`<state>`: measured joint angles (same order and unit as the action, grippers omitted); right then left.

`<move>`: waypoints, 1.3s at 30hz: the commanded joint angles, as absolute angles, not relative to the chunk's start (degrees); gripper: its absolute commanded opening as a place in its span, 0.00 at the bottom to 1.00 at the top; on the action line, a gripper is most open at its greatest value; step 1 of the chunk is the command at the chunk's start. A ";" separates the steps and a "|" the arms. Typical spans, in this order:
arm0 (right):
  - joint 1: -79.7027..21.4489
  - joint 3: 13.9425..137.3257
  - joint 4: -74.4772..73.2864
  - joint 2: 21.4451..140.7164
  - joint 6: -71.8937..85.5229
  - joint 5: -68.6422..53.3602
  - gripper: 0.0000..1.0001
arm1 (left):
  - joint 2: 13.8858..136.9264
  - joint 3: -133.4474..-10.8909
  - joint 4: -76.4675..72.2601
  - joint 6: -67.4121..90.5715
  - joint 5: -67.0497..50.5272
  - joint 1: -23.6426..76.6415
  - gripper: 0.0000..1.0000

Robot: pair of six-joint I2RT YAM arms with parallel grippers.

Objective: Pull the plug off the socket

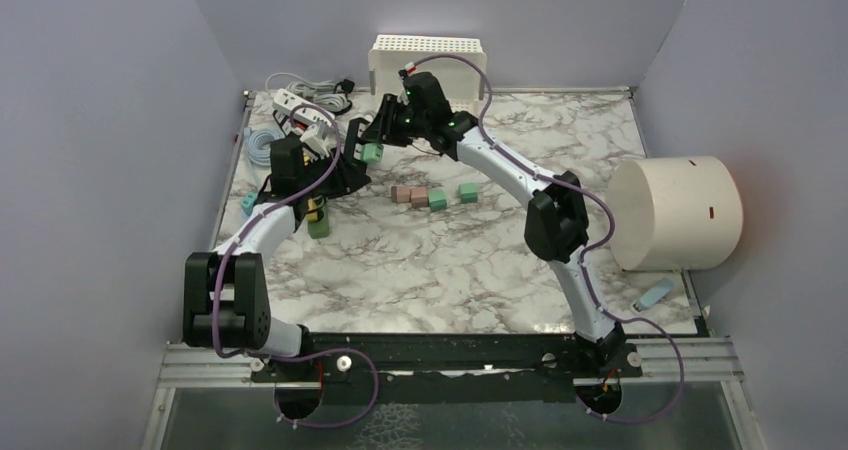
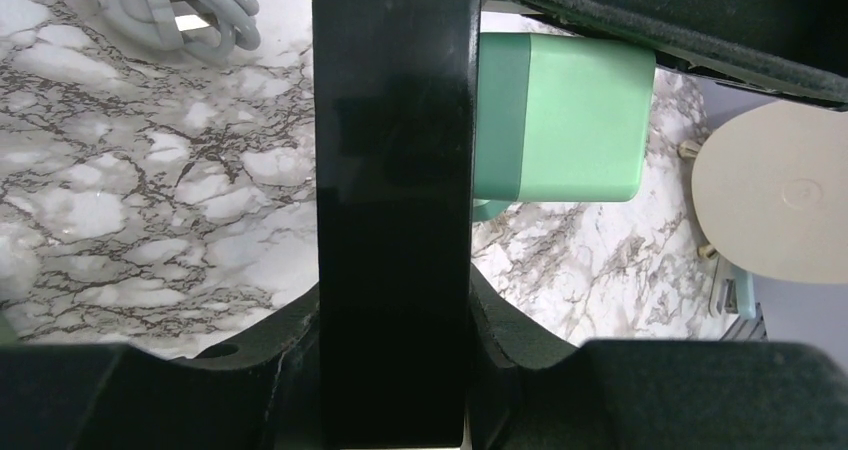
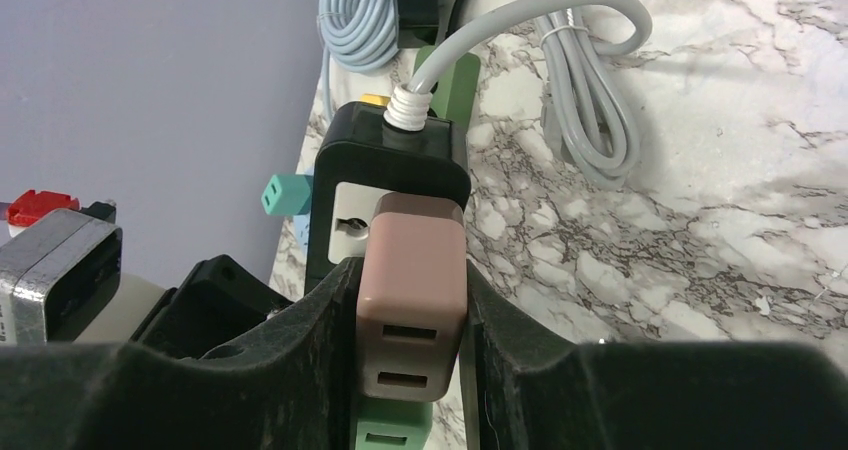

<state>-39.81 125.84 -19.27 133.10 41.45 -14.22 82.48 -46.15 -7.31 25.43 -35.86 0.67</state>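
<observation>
My left gripper (image 1: 322,186) (image 2: 395,305) is shut on the black socket strip (image 2: 395,170), whose bar fills the gap between its fingers. In the right wrist view the strip's white face (image 3: 348,225) carries a pink plug (image 3: 412,320) with two USB slots, and a green plug (image 3: 395,436) sits just below it. My right gripper (image 3: 408,278) (image 1: 368,142) is shut on the pink plug, one finger pressed to each side. The green plug (image 2: 565,120) (image 1: 373,153) also shows beside the strip. A grey cord (image 3: 520,10) leaves the strip's far end.
Grey cables (image 1: 315,92) and a pale blue coil (image 1: 260,142) lie at the back left. A white perforated basket (image 1: 430,58) stands at the back wall, and a white cylinder (image 1: 680,215) lies on its side at right. Loose pink and green plugs (image 1: 432,197) lie mid-table.
</observation>
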 commanded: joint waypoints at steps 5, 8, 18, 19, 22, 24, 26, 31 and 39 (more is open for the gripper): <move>-40.06 117.87 -17.77 120.63 39.53 -12.72 0.01 | 78.25 -46.63 -4.32 27.74 -14.71 -0.53 0.00; -40.04 113.06 -15.66 116.77 40.26 -11.61 0.01 | 79.00 -47.30 -2.98 28.51 -12.93 -1.08 0.00; -39.84 111.48 -14.69 114.70 33.32 -18.66 0.01 | 79.56 -47.87 -6.28 27.62 -16.67 -1.71 0.00; -39.59 112.74 -15.66 115.93 28.72 -21.35 0.01 | 79.48 -48.65 -6.26 26.78 -17.37 -1.75 0.00; -38.51 120.20 -23.20 123.05 13.24 -32.41 0.01 | 79.05 -50.78 -6.77 24.75 -18.57 -2.00 0.00; -38.16 126.31 -30.00 128.88 3.08 -39.06 0.01 | 79.57 -52.12 -8.43 24.82 -19.56 -2.18 0.00; -38.09 131.16 -35.23 133.66 -5.10 -44.86 0.02 | 80.83 -53.92 -9.12 25.52 -20.36 -2.27 0.00; -38.14 127.01 -32.84 134.81 -15.97 -53.28 0.08 | 83.01 -57.46 -9.43 25.38 -21.01 -3.03 0.00; -38.27 132.17 -37.64 143.12 -23.64 -54.32 0.33 | 83.49 -55.70 -11.52 25.35 -23.87 -4.69 0.00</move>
<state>-38.24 125.08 -33.69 137.99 -17.54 -50.83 83.74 -55.42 -4.23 26.09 -20.60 -3.90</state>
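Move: At the right fingers, the pink plug is already pinched, with the black socket's middle about 4 cm to its left and 2 cm back; the socket's green plug sits some 4 cm back, straight behind and slightly lower. The nearest pink plug of the row on the table lies about 9 cm back, 5 cm right and 17 cm below. From the left hand, the pinched pink plug is roughly 8 cm ahead, 4 cm right and 4 cm higher. Pulling firmly back, right and up out of the socket, the right hand keeps its pinch on the pink plug, climbs to about 10 cm, then swings down some 17 cm and farther back, turning counter-clockwise, towards the row's left end. The left hand keeps hold of the socket, gives slightly, springs left and turns counter-clockwise, then carries it forward and up. ##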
